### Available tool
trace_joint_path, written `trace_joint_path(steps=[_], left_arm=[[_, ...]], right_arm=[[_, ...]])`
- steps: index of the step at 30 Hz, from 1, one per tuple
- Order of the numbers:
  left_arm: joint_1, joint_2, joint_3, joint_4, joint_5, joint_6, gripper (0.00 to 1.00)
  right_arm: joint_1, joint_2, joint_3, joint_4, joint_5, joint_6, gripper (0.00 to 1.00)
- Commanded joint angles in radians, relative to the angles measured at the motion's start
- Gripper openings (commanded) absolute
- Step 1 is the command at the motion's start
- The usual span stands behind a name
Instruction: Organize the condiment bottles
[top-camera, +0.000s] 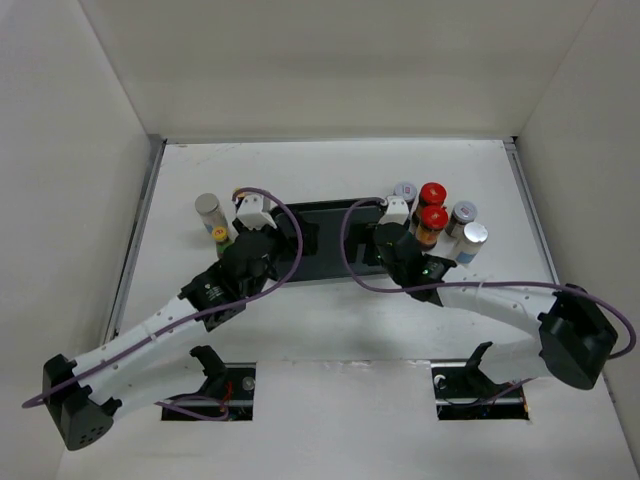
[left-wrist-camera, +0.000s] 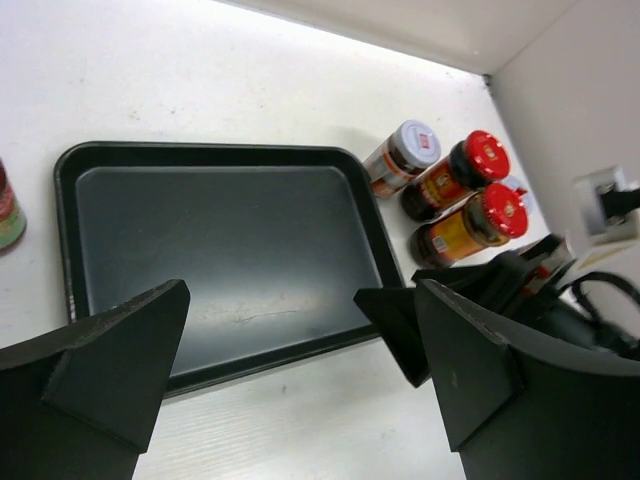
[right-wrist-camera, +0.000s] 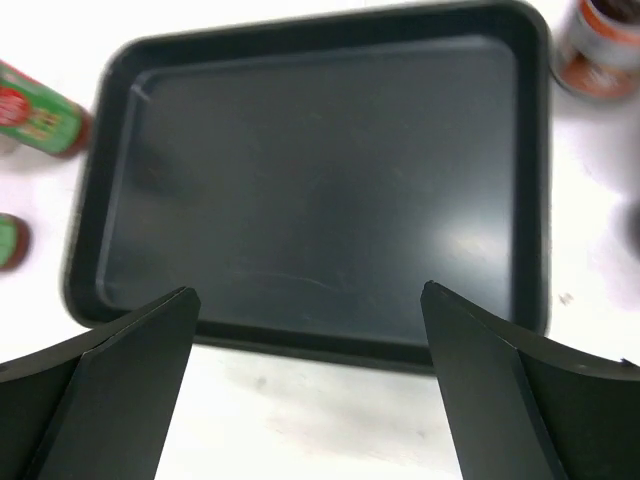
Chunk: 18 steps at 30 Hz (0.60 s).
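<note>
Of the condiment bottles, a silver-lidded jar (top-camera: 208, 207) and a yellow-capped bottle (top-camera: 219, 233) stand left of the black tray (top-camera: 330, 225). Right of it cluster two red-lidded jars (top-camera: 432, 193) (top-camera: 434, 216) and silver-lidded jars (top-camera: 405, 191) (top-camera: 463, 212) (top-camera: 473, 235). My left gripper (top-camera: 288, 240) hangs open over the tray's left part, and my right gripper (top-camera: 366, 240) hangs open over its right part. In the left wrist view the open gripper (left-wrist-camera: 295, 300) frames the tray (left-wrist-camera: 230, 240), with the red-lidded jars (left-wrist-camera: 470, 165) beyond. The right wrist's open gripper (right-wrist-camera: 308, 300) sits at the tray's (right-wrist-camera: 330, 180) near rim; nothing is held.
White walls close in the table on three sides. The right arm (left-wrist-camera: 560, 290) shows at the right of the left wrist view. Green-labelled bottles (right-wrist-camera: 40, 120) lie at the left edge of the right wrist view, and a jar (right-wrist-camera: 600, 45) at its top right.
</note>
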Motion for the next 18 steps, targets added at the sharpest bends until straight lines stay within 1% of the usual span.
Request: trace_joint_path(steps=[1, 6, 8, 11, 12, 14, 15, 16, 17, 18], left_arm=[[0.019, -0.039, 0.018, -0.023, -0.002, 0.032, 1.00], [0.077, -0.130, 0.001, -0.003, -0.011, 0.099, 1.00], [0.099, -0.133, 0.030, -0.024, -0.046, 0.130, 1.00], [0.131, -0.096, 0.091, -0.075, -0.135, 0.187, 1.00], [0.145, -0.084, 0.107, -0.081, -0.178, 0.197, 1.00], [0.177, -0.064, 0.138, -0.086, -0.259, 0.213, 1.00], [0.191, -0.061, 0.148, -0.080, -0.287, 0.213, 1.00], [0.205, -0.064, 0.156, -0.067, -0.298, 0.211, 1.00], [0.217, -0.070, 0.164, -0.051, -0.301, 0.217, 1.00], [0.229, -0.076, 0.173, -0.040, -0.299, 0.227, 1.00]], right_arm=[[0.019, 0.024, 0.098, -0.022, 0.040, -0.046, 1.00], [0.025, 0.077, 0.170, 0.048, 0.004, -0.136, 1.00], [0.030, 0.094, 0.176, 0.100, 0.020, -0.184, 1.00], [0.037, 0.099, 0.129, 0.209, -0.003, -0.181, 1.00], [0.044, 0.097, 0.106, 0.251, -0.029, -0.163, 0.91], [0.076, 0.077, 0.067, 0.312, -0.074, -0.122, 0.36], [0.090, 0.065, 0.050, 0.328, -0.080, -0.099, 0.21], [0.097, 0.051, 0.040, 0.332, -0.086, -0.077, 0.11], [0.099, 0.035, 0.027, 0.332, -0.094, -0.054, 0.06], [0.099, 0.016, 0.007, 0.344, -0.100, -0.025, 0.05]])
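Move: The farther of the two yellow-capped bottles, beyond the tray's left side, stands about 17 cm ahead of the left hand, 18 cm to its left and 18 cm below. The grey-lidded shaker is some 8 cm to the left of that bottle and about level with it; the nearer bottle is roughly 9 cm back of it and 2 cm farther left. From the right hand, the tray's middle is some 10 cm ahead, 5 cm left and 13 cm down; the farther bottle lies about 13 cm ahead and 26 cm left. Towards the yellow-capped bottles and the shaker, the left hand swings about 11 cm left, rising some 5 cm and edging forward late, turning about 20 degrees counter-clockwise with its fingers still wide open. The right hand drifts about 6 cm left and 3 cm up, first a little forward and then back again, and shuts its fingers on nothing. ##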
